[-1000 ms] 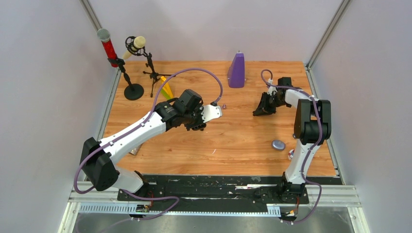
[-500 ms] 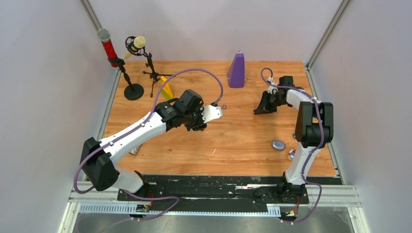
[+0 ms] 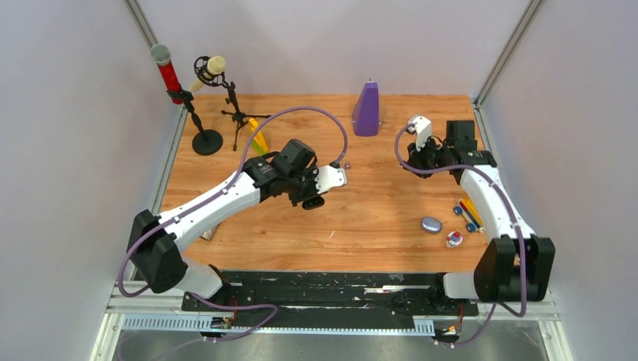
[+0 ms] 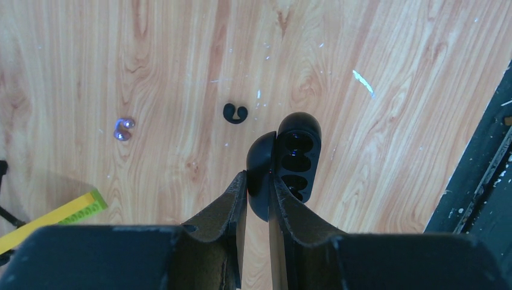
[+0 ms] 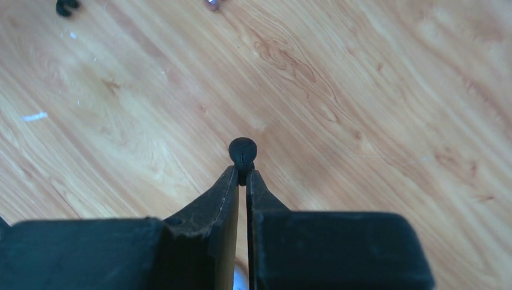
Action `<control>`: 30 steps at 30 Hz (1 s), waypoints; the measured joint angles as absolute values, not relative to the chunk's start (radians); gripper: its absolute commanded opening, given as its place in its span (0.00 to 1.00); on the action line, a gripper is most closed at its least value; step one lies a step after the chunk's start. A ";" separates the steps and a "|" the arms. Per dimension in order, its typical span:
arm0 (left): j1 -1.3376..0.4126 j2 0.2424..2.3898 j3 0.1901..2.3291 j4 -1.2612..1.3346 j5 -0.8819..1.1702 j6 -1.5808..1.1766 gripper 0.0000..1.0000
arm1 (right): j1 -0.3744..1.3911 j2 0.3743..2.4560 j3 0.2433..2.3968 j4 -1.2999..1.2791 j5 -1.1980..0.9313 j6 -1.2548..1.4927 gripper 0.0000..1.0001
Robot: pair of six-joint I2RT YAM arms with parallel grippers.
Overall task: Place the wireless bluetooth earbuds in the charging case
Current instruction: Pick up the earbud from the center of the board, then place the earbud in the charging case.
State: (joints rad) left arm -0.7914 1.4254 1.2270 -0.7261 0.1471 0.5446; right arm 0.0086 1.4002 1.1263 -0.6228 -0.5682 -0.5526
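Observation:
My left gripper (image 4: pixel 258 176) is shut on the lid of an open black charging case (image 4: pixel 294 158) and holds it above the wood, its empty sockets showing. One black earbud (image 4: pixel 235 113) and a pale purple earbud (image 4: pixel 123 128) lie on the table beyond it. My right gripper (image 5: pixel 241 172) is shut on another black earbud (image 5: pixel 243 150), pinched at the fingertips and clear of the table. In the top view the left gripper (image 3: pixel 314 197) is mid-table. The right gripper (image 3: pixel 416 159) is at the back right.
A closed pale purple oval case (image 3: pixel 430 224) lies near the right arm, with small coloured toys (image 3: pixel 468 213) beside it. A purple cone-shaped block (image 3: pixel 366 109) stands at the back. Two microphones on stands (image 3: pixel 207 139) and a yellow piece (image 3: pixel 258 135) occupy the back left.
The right gripper has closed on the black earbud and lifted it off the table, and the right arm's elbow has swung out to the right. The left arm has shifted only slightly.

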 measured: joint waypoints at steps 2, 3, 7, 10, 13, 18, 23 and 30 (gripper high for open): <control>-0.792 1.445 1.235 -0.731 0.160 0.540 0.25 | 0.030 1.328 1.090 -0.637 -0.569 -0.643 0.00; -0.791 1.460 1.239 -0.733 0.167 0.537 0.25 | 0.042 1.289 1.072 -0.647 -0.569 -0.690 0.00; -0.792 1.534 1.270 -0.747 0.181 0.513 0.24 | 0.140 1.141 1.002 -0.667 -0.517 -0.854 0.00; -0.791 1.604 1.309 -0.752 0.170 0.478 0.24 | 0.289 1.052 0.961 -0.679 -0.435 -0.958 0.01; -0.792 1.669 1.353 -0.755 0.122 0.429 0.23 | 0.428 1.017 0.953 -0.701 -0.354 -1.026 0.01; -0.791 1.750 1.415 -0.756 0.027 0.352 0.22 | 0.619 1.048 0.953 -0.714 -0.210 -1.069 0.00; -0.791 1.813 1.486 -0.780 -0.018 0.306 0.21 | 0.758 1.122 0.952 -0.714 -0.115 -1.079 0.00; -0.792 1.911 1.620 -0.844 -0.002 0.278 0.20 | 0.844 1.154 0.901 -0.601 -0.041 -1.106 0.00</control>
State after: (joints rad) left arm -0.7918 1.9106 1.6196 -0.8440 -0.0017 0.2783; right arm 0.8440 1.1542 0.9012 -0.6014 -0.0410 -1.1065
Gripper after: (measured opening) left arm 0.213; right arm 0.079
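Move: The open charging case, gripped by the left hand, lies about 24 cm to the right hand's left and 7 cm back, at the same height. Under the case a loose black earbud lies on the board, 24 cm left of the right hand, 1 cm back and 15 cm down; a purple earbud lies 14 cm left, 8 cm ahead and equally low. From the left hand, the earbud gripped by the right is about 24 cm right and 7 cm ahead, level. The black earbud, still pinched in the right fingers, is carried left and back some 18 cm towards the case, arcing up slightly and then down, while the wrist rolls counter-clockwise roughly 65 degrees. The left hand keeps its hold on the case and meets it, sinking and going forward about 6 cm each, then drifting right, turning slightly counter-clockwise. ##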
